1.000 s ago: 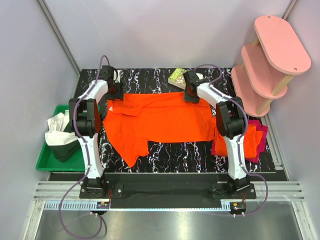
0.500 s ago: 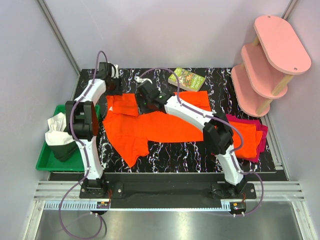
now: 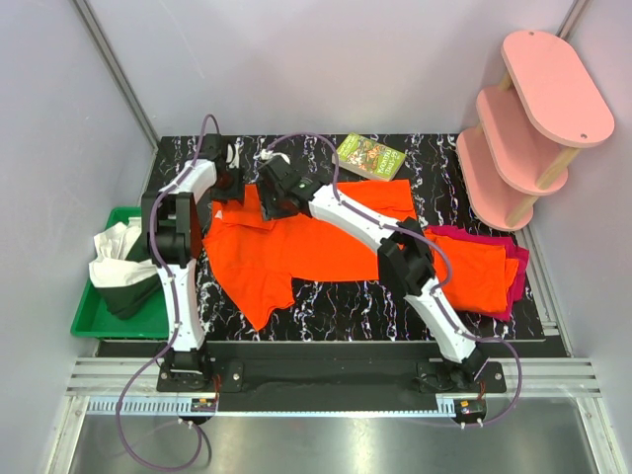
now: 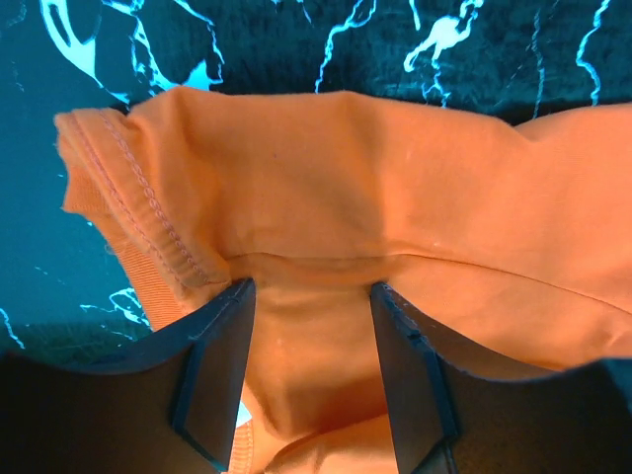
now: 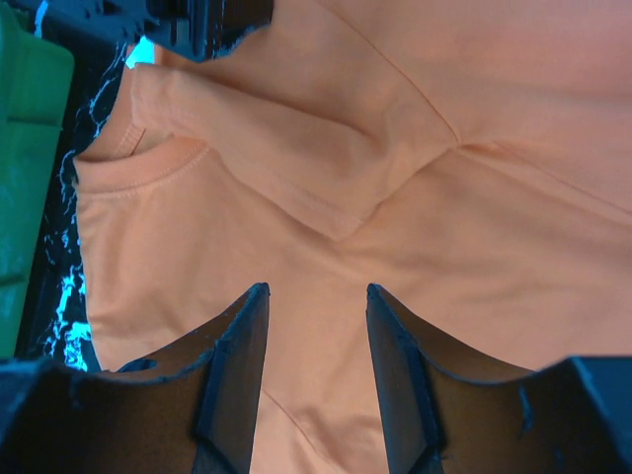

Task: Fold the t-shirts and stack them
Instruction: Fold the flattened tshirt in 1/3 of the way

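Note:
A bright orange t-shirt (image 3: 336, 237) lies spread on the black marbled table (image 3: 355, 296), one sleeve hanging toward the near left. My left gripper (image 3: 229, 183) rests at its far left corner. In the left wrist view the left gripper (image 4: 311, 286) is open, its jaws apart over bunched orange cloth (image 4: 346, 168) beside a stitched hem. My right gripper (image 3: 275, 195) hovers just right of it, the arm stretched across the shirt. The right gripper (image 5: 316, 288) is open and empty above flat orange cloth (image 5: 444, 148). A folded orange t-shirt (image 3: 474, 272) sits on a magenta-red one (image 3: 515, 278) at the right.
A green tray (image 3: 99, 314) holding white and dark cloth (image 3: 114, 259) sits off the table's left edge. A book (image 3: 370, 156) lies at the far middle. A pink tiered shelf (image 3: 533, 118) stands at the far right. Grey walls close in the back and sides.
My right arm has swung left from the shirt's far right corner to beside the left gripper, uncovering the folded stack. The shirt stayed spread. The left gripper barely moved.

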`<state>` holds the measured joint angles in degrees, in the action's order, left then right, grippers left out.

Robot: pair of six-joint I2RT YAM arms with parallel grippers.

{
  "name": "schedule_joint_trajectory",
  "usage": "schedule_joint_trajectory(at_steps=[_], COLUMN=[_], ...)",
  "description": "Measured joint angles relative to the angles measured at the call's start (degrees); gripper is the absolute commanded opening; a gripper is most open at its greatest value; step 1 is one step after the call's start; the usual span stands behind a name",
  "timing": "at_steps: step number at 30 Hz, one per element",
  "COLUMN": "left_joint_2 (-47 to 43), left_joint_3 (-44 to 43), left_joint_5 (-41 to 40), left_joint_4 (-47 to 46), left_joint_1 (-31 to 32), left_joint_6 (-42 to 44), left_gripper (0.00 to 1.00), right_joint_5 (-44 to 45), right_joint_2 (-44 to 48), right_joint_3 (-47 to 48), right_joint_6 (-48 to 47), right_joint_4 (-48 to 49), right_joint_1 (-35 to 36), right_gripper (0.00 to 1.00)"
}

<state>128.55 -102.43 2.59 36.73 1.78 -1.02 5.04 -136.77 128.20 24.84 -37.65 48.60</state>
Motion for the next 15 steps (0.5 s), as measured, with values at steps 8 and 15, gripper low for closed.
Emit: schedule_joint_trajectory(at_steps=[8,15], left_joint_2=[0.4,0.4], left_joint_3=[-0.3,-0.3], left_joint_5=[-0.1,-0.1], left_joint_4=[0.4,0.4], left_joint_1=[0.0,0.0], left_joint_6=[0.1,0.1], left_gripper=[0.55,0.54], right_joint_5=[-0.1,0.0], right_joint_2=[-4.6,-6.7], right_joint_3=[3.7,3.7], right_joint_6=[0.1,0.5], right_joint_4=[-2.6,-3.8], right_joint_1=[0.0,0.0], right_gripper=[0.5,0.49])
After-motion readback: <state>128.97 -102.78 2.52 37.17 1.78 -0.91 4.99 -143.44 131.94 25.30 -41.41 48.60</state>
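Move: Roughly 9 cm below the right hand is the t-shirt; the corner of its folded-over flap lies about 2 cm ahead and 3 cm left of that hand. The shirt's far edge runs some 14 cm ahead, its near edge about 15 cm back, and the loose sleeve lies some 22 cm back and 5 cm left. From the left hand, low over the shirt's far left part, the flap corner is about 11 cm back and 12 cm right. Down, almost straight, the right hand sinks about 5 cm towards the t-shirt beside the folded flap's corner, its parted fingers tipping some 5 degrees steeper and staying about half open, still above the cloth at the end. The left hand keeps still, low at the shirt's far left part, fingers open. ##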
